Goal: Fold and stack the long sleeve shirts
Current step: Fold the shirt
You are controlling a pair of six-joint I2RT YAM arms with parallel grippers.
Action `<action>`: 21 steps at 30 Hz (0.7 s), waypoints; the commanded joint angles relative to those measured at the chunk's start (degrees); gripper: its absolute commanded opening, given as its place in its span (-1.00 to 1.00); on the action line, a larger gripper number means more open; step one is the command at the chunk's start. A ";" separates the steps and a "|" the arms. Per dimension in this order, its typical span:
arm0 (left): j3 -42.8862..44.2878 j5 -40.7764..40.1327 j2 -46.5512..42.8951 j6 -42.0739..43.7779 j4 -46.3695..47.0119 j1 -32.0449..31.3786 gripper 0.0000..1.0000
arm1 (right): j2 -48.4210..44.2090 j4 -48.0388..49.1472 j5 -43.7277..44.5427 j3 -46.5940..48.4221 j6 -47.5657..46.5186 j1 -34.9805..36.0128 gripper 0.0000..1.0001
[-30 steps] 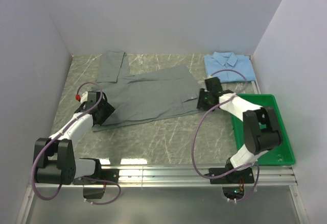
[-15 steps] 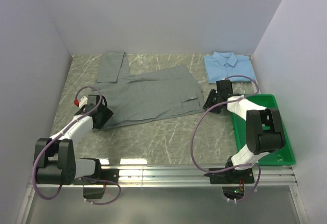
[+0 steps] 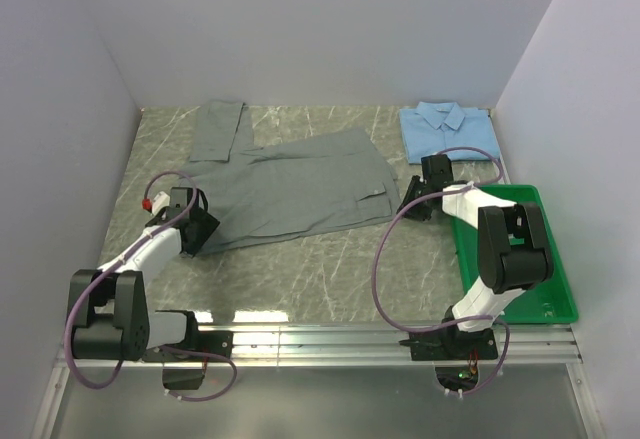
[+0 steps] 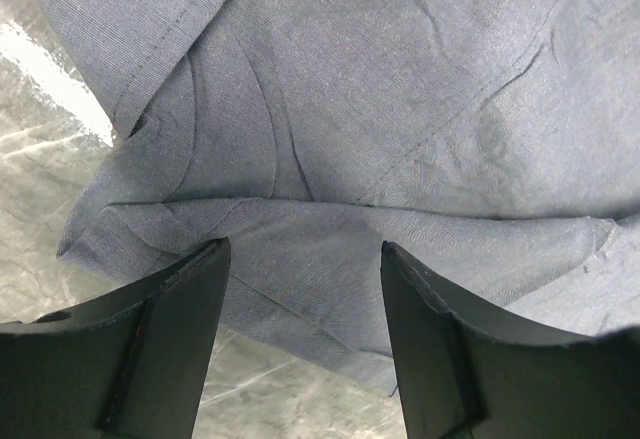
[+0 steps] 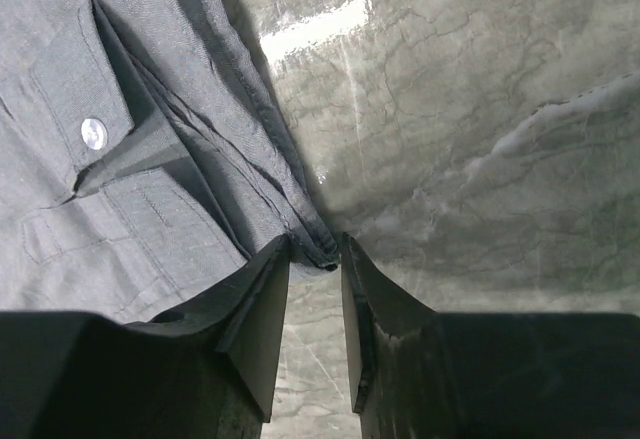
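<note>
The grey long sleeve shirt (image 3: 300, 189) lies spread flat across the middle of the table, one sleeve (image 3: 217, 129) reaching toward the back left. The light blue long sleeve shirt (image 3: 450, 129) sits folded at the back right. My left gripper (image 3: 203, 227) (image 4: 303, 249) rests low at the grey shirt's (image 4: 400, 109) left edge, open, with rumpled cloth lying between its fingers. My right gripper (image 3: 411, 204) (image 5: 315, 244) is at the grey shirt's (image 5: 120, 179) right edge. Its jaws stand narrowly apart with the hem corner between the tips. The buttoned chest pocket (image 5: 95, 134) lies just left of them.
A green plastic tray (image 3: 560, 289) stands at the right, partly under the right arm. White walls close in the table on the left, back and right. A metal rail (image 3: 320, 339) runs along the near edge between the arm bases.
My right gripper has pulled back rightward off the grey shirt to its edge and its jaws have narrowed. The left gripper has slid slightly outward, still open.
</note>
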 commanded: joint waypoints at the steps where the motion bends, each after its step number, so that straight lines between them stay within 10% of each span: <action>1: -0.50 -0.90 1.54 -0.27 -0.49 0.75 0.37 | 0.40 -2.59 -0.11 1.71 -1.39 0.31 -0.32; 14: -0.76 -0.98 0.57 -0.27 -0.40 1.19 0.35 | 1.55 -4.96 0.06 3.29 -2.10 2.42 -0.28; 21: -1.20 -0.11 1.01 -0.35 -0.31 1.89 0.34 | 1.55 -6.45 4.62 3.73 -3.59 2.24 -0.91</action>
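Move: The near right corner of the grey shirt lies almost between the right fingertips, about 1 cm back towards the base, level left to right, and 1 cm below. Its pocket is some 8 cm left and 6 cm ahead. The folded blue shirt lies about 24 cm ahead and 13 cm right; the green bin's middle is 30 cm right and 10 cm back. From the left hand, that corner is about 58 cm right and 7 cm ahead. Back and to the left, the right hand edges only about 1 cm each way, low over the table and around the grey shirt's near right corner. Its half-open fingers then close nearly shut on the cloth edge, pinching the corner as the hand settles slightly lower. ##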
